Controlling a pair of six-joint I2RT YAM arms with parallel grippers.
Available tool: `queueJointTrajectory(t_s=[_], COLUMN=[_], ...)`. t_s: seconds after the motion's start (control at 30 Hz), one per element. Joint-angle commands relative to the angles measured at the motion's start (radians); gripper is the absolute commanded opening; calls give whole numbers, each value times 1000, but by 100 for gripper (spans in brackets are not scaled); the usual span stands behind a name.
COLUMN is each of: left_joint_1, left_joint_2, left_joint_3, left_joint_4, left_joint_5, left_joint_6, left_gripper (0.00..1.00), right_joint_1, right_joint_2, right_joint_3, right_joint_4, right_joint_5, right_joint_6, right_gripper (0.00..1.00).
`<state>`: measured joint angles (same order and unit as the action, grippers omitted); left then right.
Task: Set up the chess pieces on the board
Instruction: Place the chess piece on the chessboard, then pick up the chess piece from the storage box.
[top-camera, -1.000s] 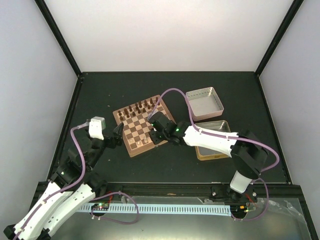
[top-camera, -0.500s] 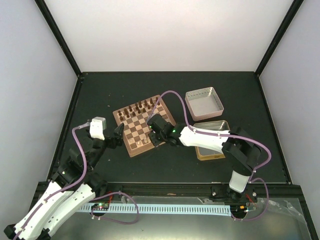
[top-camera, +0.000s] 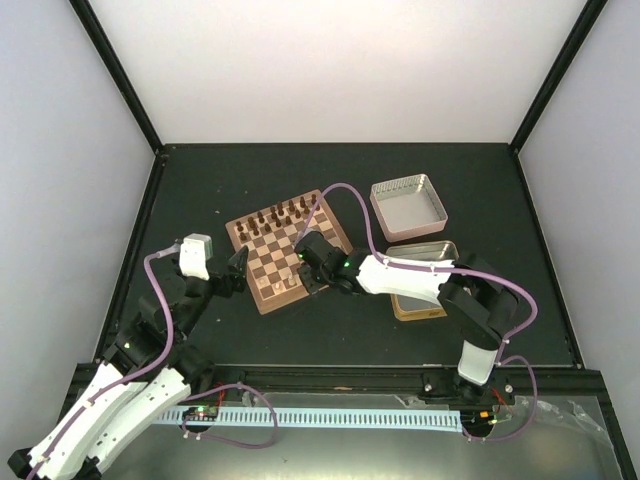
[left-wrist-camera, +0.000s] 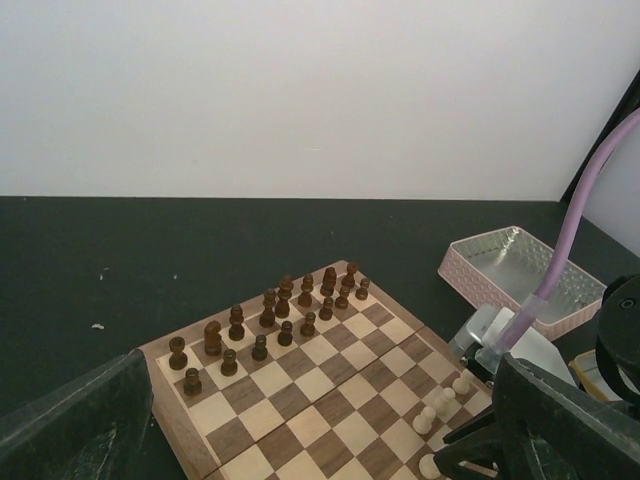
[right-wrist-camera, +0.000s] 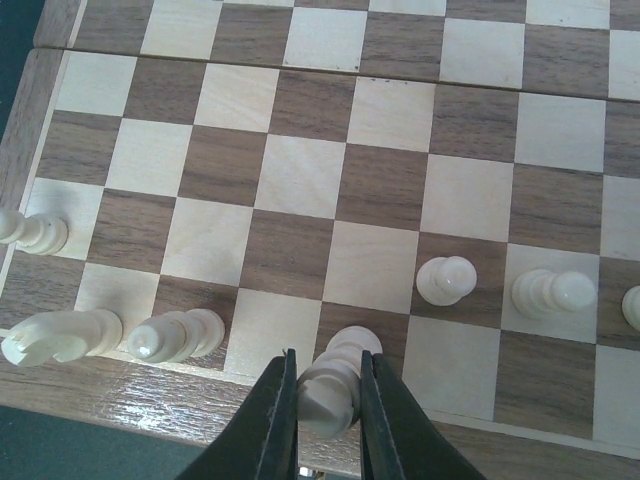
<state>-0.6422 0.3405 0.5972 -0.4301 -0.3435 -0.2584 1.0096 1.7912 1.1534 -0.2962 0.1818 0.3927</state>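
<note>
The board (top-camera: 270, 265) lies in the middle of the table. Dark brown pieces (left-wrist-camera: 268, 320) fill its two far rows. My right gripper (right-wrist-camera: 328, 360) is shut on a cream chess piece (right-wrist-camera: 330, 400), whose base rests on a dark square in the board's near row. Other cream pieces stand nearby: three (right-wrist-camera: 445, 280) (right-wrist-camera: 553, 292) to its right and three (right-wrist-camera: 175, 335) (right-wrist-camera: 60, 335) to its left. In the top view my right gripper (top-camera: 305, 268) is over the board's near right edge. My left gripper (top-camera: 238, 272) is wide open and empty at the board's left edge (left-wrist-camera: 180, 430).
A pinkish-silver square tin (top-camera: 408, 208) sits right of the board and also shows in the left wrist view (left-wrist-camera: 520, 275). A gold tin (top-camera: 432, 290) lies partly under my right arm. The right arm's purple cable (top-camera: 345, 190) loops over the board's far right corner.
My right gripper has moved a little down at the board's near edge with the cream piece in it. My left arm has hardly moved.
</note>
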Motion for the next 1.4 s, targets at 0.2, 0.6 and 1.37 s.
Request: queueJointTrajectory(t_s=[0.2,0.6,1.37], left_joint_1=[6,6,6], left_joint_2=[8,8,106], left_joint_3=[-2,0,-12], left_joint_4=[-3,2,91], left_joint_5=[1,11,133], left_joint_6=[-11,-17,-50], left_gripper=[95,95,95], right_joint_1=[4,-20,-584], right_joint_2=[-1,-121,-613], right_joint_3=[-4,29,-442], right_joint_4=[-15,-109,-403], right_joint_5=[30,75,245], right_joint_6=[36,116,405], right_gripper=[33,47,46])
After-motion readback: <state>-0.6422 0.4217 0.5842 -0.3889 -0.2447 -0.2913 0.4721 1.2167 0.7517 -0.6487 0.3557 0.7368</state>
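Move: The tall white piece is already in my right fingertips, and its dark square on the board's near row lies some 4 cm straight below them. One white pawn stands about 4 cm ahead and 2 cm right, the next about 6 cm ahead and 5 cm right; a bishop stands about 3 cm back and 6 cm left. The tin's middle is roughly 29 cm right, 2 cm back. From my left hand the square is about 9 cm ahead, 13 cm right. I open my right fingers to about half and let go of the tall white piece on its square, then rise clear of it by about 9 cm and sweep quickly right, sinking again over the tin of white pieces, some 30 cm in all, while the wrist turns about 50 degrees clockwise. Late on, my open left hand eases about 3 cm right and down. ##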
